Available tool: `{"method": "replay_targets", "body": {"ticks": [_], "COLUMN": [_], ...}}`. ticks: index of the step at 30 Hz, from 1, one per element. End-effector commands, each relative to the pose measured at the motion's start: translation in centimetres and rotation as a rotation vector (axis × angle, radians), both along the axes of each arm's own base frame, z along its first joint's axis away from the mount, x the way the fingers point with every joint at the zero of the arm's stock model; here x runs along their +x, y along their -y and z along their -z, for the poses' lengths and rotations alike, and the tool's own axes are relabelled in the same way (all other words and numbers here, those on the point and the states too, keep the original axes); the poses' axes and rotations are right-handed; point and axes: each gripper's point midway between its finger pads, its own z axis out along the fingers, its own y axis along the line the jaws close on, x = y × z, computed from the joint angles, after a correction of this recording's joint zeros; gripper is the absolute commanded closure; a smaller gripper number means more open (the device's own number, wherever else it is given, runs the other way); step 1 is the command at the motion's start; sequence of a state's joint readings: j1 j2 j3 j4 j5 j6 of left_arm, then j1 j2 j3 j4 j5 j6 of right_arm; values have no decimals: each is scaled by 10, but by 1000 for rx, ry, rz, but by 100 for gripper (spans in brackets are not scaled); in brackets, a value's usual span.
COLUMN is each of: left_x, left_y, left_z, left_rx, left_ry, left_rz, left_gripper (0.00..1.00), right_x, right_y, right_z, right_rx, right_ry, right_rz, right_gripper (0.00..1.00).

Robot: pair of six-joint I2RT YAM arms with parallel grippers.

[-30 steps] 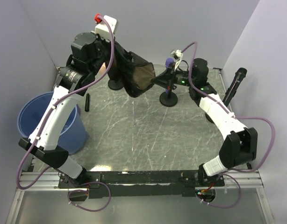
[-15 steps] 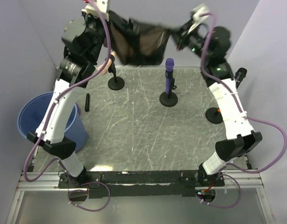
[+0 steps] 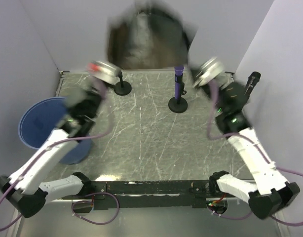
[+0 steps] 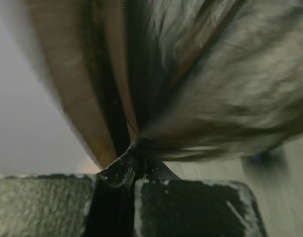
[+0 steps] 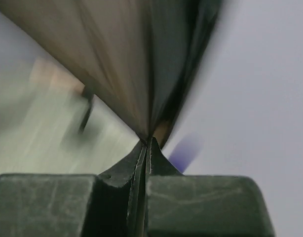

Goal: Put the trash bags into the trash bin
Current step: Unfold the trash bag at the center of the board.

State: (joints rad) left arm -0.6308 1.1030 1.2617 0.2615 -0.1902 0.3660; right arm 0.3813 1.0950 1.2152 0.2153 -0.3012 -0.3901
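A dark, see-through trash bag (image 3: 146,42) hangs blurred in the air over the back of the table, billowed between both grippers. My left gripper (image 3: 111,66) is shut on its left edge, and in the left wrist view the fingertips (image 4: 133,155) pinch bunched dark film (image 4: 215,89). My right gripper (image 3: 198,70) is shut on the right edge, and in the right wrist view the closed tips (image 5: 147,143) clamp the bag (image 5: 136,64). The blue trash bin (image 3: 35,123) stands off the table's left edge, below my left arm, apart from the bag.
A purple-topped stand (image 3: 178,89) and a black round-based stand (image 3: 123,87) are on the back of the grey table (image 3: 151,143). A black post (image 3: 251,83) stands at the right wall. Walls close in the back and both sides.
Both arms have swung down and toward the near side, fast enough to blur. The bag, first hanging at the back left and then stretched flat between the grippers, has puffed upward.
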Motion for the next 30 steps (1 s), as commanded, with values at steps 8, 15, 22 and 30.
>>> {"method": "replay_targets", "body": {"ticks": [8, 15, 22, 30], "left_x": [-54, 52, 27, -40], "left_y": [32, 21, -27, -33], "left_z": [240, 98, -170, -205], "left_rx": [351, 206, -180, -208], "left_ry": [-761, -614, 94, 429], "left_rz": [301, -2, -93, -56], "left_gripper": [99, 99, 99, 99], "right_x": [-124, 21, 11, -57], "right_y": [-27, -17, 12, 12], "right_z": [227, 62, -198, -211], "right_rx": [-284, -111, 123, 80], "right_ry": [-614, -456, 196, 490], "right_rz": [-327, -11, 46, 17], "right_gripper": [100, 100, 100, 100]}}
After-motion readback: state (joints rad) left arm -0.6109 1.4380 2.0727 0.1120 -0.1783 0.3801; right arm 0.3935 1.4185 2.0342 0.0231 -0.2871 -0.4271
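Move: Both grippers already pinch the black trash bag, held high; its billowing middle is about 10 cm ahead of and 8 cm above them, some 12 cm right of the left hand and 12 cm left of the right. The purple microphone stands below the right hand, about 9 cm farther out and 36 cm down. From the left hand, the pink microphone lies some 16 cm ahead, 4 cm left and 38 cm down; the bin about 28 cm left, 8 cm back and 38 cm down. Keep both grippers shut on the bag and whip it together: drive both hands steeply down some 35 cm and a little back, tipping the fingers down 50 to 60 degrees. Then swing them up about 55 cm, first forward and near the top back again, levelling and lifting the fingers, to finish some 20 cm above where they began. ##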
